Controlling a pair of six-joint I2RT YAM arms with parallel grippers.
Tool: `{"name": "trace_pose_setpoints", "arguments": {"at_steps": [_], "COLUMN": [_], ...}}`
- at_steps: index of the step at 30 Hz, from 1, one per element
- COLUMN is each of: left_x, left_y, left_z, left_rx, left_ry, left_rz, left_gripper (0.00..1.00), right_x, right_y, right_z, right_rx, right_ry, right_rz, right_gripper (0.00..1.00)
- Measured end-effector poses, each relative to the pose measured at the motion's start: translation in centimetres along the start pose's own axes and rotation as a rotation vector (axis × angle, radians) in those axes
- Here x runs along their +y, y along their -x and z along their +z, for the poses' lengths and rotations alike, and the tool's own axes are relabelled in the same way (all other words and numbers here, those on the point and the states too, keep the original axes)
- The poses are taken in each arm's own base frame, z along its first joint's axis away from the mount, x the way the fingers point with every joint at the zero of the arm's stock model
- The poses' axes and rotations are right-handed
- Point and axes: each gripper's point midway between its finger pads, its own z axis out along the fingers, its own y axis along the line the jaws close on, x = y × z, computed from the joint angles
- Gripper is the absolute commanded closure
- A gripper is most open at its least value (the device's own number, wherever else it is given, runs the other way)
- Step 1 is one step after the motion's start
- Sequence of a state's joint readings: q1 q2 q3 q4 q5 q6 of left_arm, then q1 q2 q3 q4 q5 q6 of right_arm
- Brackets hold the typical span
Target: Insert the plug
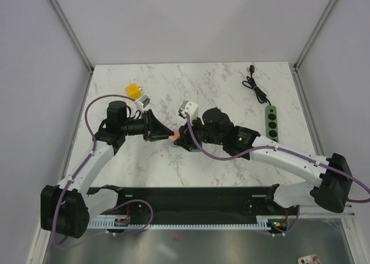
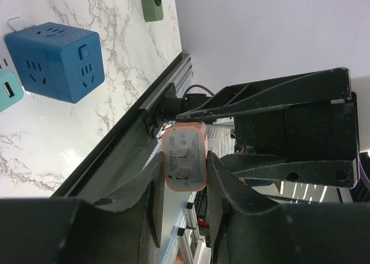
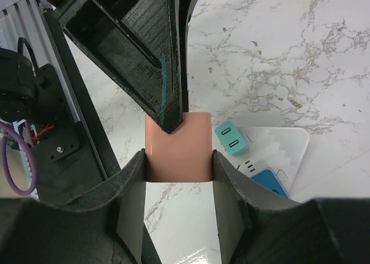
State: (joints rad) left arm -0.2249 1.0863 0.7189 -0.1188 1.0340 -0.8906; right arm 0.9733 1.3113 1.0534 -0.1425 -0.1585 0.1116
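The plug is a pink block with two flat prongs, held up off the marble table between both grippers. In the left wrist view the plug shows its pronged face, and my left gripper is shut on its sides. In the right wrist view the plug sits between the pads of my right gripper, which is shut on it, while a left fingertip overlaps its far edge. From above, the left gripper and right gripper meet tip to tip. A blue socket cube stands on the table.
A teal USB charger lies beside the blue cube on a white sheet. A green power strip with a black cable lies at the right. A yellow block sits farther back.
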Motion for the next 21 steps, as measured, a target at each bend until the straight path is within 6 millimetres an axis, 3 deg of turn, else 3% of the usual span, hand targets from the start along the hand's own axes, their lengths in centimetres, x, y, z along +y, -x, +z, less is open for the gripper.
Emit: {"name": "trace_pose_setpoints", "arguments": {"at_steps": [1, 3, 4, 5, 6, 8, 9, 12, 15, 21], "left_x": [0.1, 0.1, 0.0, 0.0, 0.0, 0.0, 0.0, -0.3, -0.8, -3.4], "left_y": [-0.1, -0.1, 0.0, 0.0, 0.0, 0.1, 0.1, 0.1, 0.4, 1.4], "left_z": [0.0, 0.0, 0.1, 0.1, 0.1, 0.1, 0.1, 0.2, 0.2, -0.2], "left_rx": [0.002, 0.004, 0.003, 0.002, 0.002, -0.001, -0.003, 0.002, -0.009, -0.062], "left_ry": [-0.001, -0.006, -0.008, -0.009, -0.010, -0.012, -0.014, -0.029, -0.048, -0.122], "left_rz": [-0.007, -0.011, -0.012, -0.013, -0.016, -0.019, -0.019, -0.019, -0.006, 0.071], "left_gripper": [0.96, 0.98, 0.98, 0.98, 0.98, 0.98, 0.98, 0.98, 0.98, 0.98], "right_x": [0.0, -0.1, -0.1, -0.2, -0.2, -0.3, -0.3, -0.8, -1.2, -1.5], "right_y": [0.0, -0.1, 0.0, 0.0, 0.0, 0.0, 0.0, 0.2, 0.6, 3.2], "right_z": [0.0, 0.0, 0.0, 0.0, 0.0, 0.0, 0.0, 0.0, -0.3, -3.0], "right_rx": [0.001, 0.002, 0.000, 0.000, 0.000, -0.001, -0.001, -0.013, -0.030, -0.164], "right_ry": [-0.001, -0.006, -0.008, -0.010, -0.013, -0.022, -0.026, -0.069, -0.094, -0.100], "right_rz": [0.000, 0.000, 0.000, 0.000, 0.001, 0.009, 0.019, 0.078, 0.163, 0.414], "right_gripper": [0.98, 0.97, 0.92, 0.84, 0.66, 0.49, 0.34, 0.18, 0.11, 0.12]}}
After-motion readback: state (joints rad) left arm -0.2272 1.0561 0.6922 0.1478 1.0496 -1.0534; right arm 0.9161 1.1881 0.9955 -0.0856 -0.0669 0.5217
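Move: The pink plug is already clasped from both sides: its middle is about 1 cm to the right of the left hand's point and 1 cm to the left of the right hand's, level in height with both. From the left hand, the teal adapter on the white board lies some 7 cm ahead, straight out and about 13 cm below; the blue cube socket stands 7 cm ahead and roughly 7 cm to the right, equally far down. The left hand keeps its pinch on the pink plug, almost still while the right fingers spread from half open to nearly wide and let go of it; then it lifts the plug about 3.5 cm, tilting only slightly. Once its fingers start to part, the right hand backs off the plug upward by about 4 cm and a little to the right, with a slight drift forward, rolling some 25 degrees about its own fingers as it goes. ##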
